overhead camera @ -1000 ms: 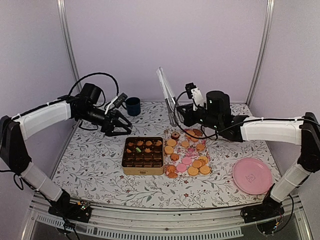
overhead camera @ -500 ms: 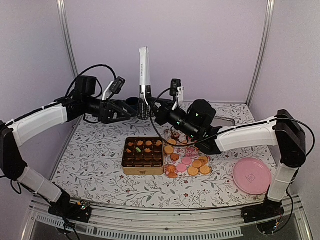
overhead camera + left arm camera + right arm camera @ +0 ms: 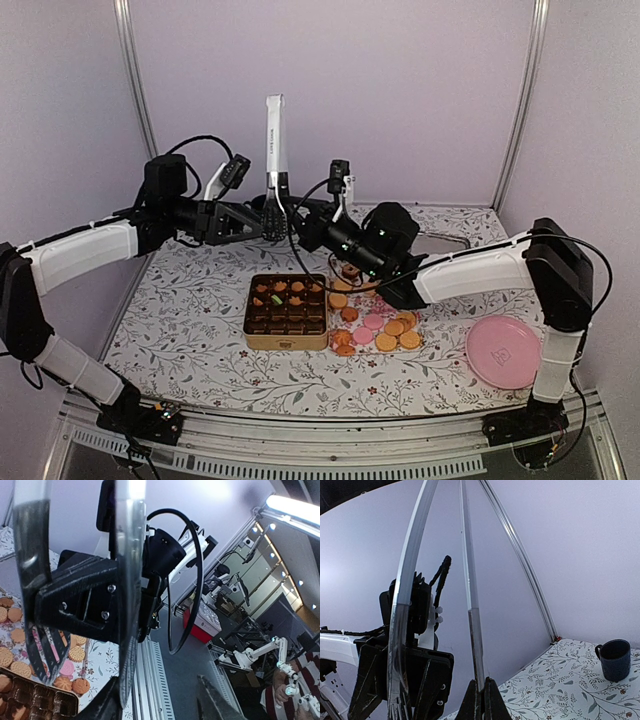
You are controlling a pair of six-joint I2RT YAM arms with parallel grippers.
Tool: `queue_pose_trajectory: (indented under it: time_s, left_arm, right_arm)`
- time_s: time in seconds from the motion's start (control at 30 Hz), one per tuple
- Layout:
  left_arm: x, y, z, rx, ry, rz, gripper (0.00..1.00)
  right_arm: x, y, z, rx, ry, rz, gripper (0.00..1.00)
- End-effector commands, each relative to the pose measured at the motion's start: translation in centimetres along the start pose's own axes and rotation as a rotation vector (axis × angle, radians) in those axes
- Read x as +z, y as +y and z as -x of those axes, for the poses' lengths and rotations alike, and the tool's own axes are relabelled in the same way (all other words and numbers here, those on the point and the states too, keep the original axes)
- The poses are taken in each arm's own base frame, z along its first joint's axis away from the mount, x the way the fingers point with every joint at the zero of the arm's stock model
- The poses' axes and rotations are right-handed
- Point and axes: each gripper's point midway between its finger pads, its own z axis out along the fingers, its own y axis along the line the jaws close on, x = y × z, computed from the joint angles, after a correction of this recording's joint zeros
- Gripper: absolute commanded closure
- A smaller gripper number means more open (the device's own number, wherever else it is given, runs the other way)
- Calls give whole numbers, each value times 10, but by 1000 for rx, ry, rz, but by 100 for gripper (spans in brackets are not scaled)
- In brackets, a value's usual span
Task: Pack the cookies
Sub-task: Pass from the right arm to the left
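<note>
The cookies (image 3: 378,318) lie loose, golden and pink, to the right of a gold box (image 3: 287,312) whose brown tray holds a few. My right gripper (image 3: 290,218) is shut on one arm of clear plastic tongs (image 3: 273,150), which stand upright above the table's back. In the right wrist view its fingers (image 3: 481,700) pinch that arm (image 3: 470,580). My left gripper (image 3: 262,222) meets the tongs from the left. Its jaws (image 3: 157,705) stand apart, with the other tong arm (image 3: 127,605) between them, close against the left finger (image 3: 102,707). Cookies (image 3: 76,653) show below.
A large pink plate (image 3: 504,351) sits at the front right. A dark blue mug (image 3: 615,659) stands at the back of the flowered tablecloth, hidden behind the grippers in the top view. Purple walls and metal posts enclose the table.
My right arm swung the tongs left and stood them upright. My left gripper rose to meet them, and its jaws narrowed around one tong arm.
</note>
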Motion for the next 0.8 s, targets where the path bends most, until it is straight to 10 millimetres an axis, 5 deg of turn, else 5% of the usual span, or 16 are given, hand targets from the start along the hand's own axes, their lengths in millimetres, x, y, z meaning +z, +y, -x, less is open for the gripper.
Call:
queue_pose_trajectory:
  time_s: [0.0,0.23,0.37,0.53,0.63,0.77]
  left_arm:
    - [2,-10,2,20,-1,-41,56]
    - [2,-5,0,-3,-10,-26,95]
    - [2,-6,-1,3,-8,-24,100]
    - [1,9,-10,42,28,72,100]
    - [5,18,-27,69,94,121,100]
    - [8,18,-40,80,141,115,100]
  right_arm:
    - [8,23,4,3,-38,84,100]
    - [13,26,-6,-5,-37,91,100]
    - [11,19,-9,-16,-37,64,100]
    - [-11,1,12,5,14,85,53]
    - [-25,-20,18,20,121,44,43]
    - [-45,-7,25,-100,201,96,34]
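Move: The tongs stand upright in the right hand, one leg already between the left hand's half-open fingers. Their middle is about 9 cm above the left hand, 3 cm farther out and 2 cm to its right. From the right hand it lies roughly 7 cm up, 3 cm back and 2 cm left. The cookie box lies some 29 cm below the left hand and 4 cm ahead; the mug is about 27 cm ahead, 8 cm left and 27 cm down. Staying in place, the left hand shuts its fingers on the tongs' leg nearer the bases, just as the right hand eases about 2 cm left with the tongs. The right fingers then open to let go of the farther leg and the hand draws back to the right some 5 cm, while the left keeps its pinch and sinks about 2 cm. ##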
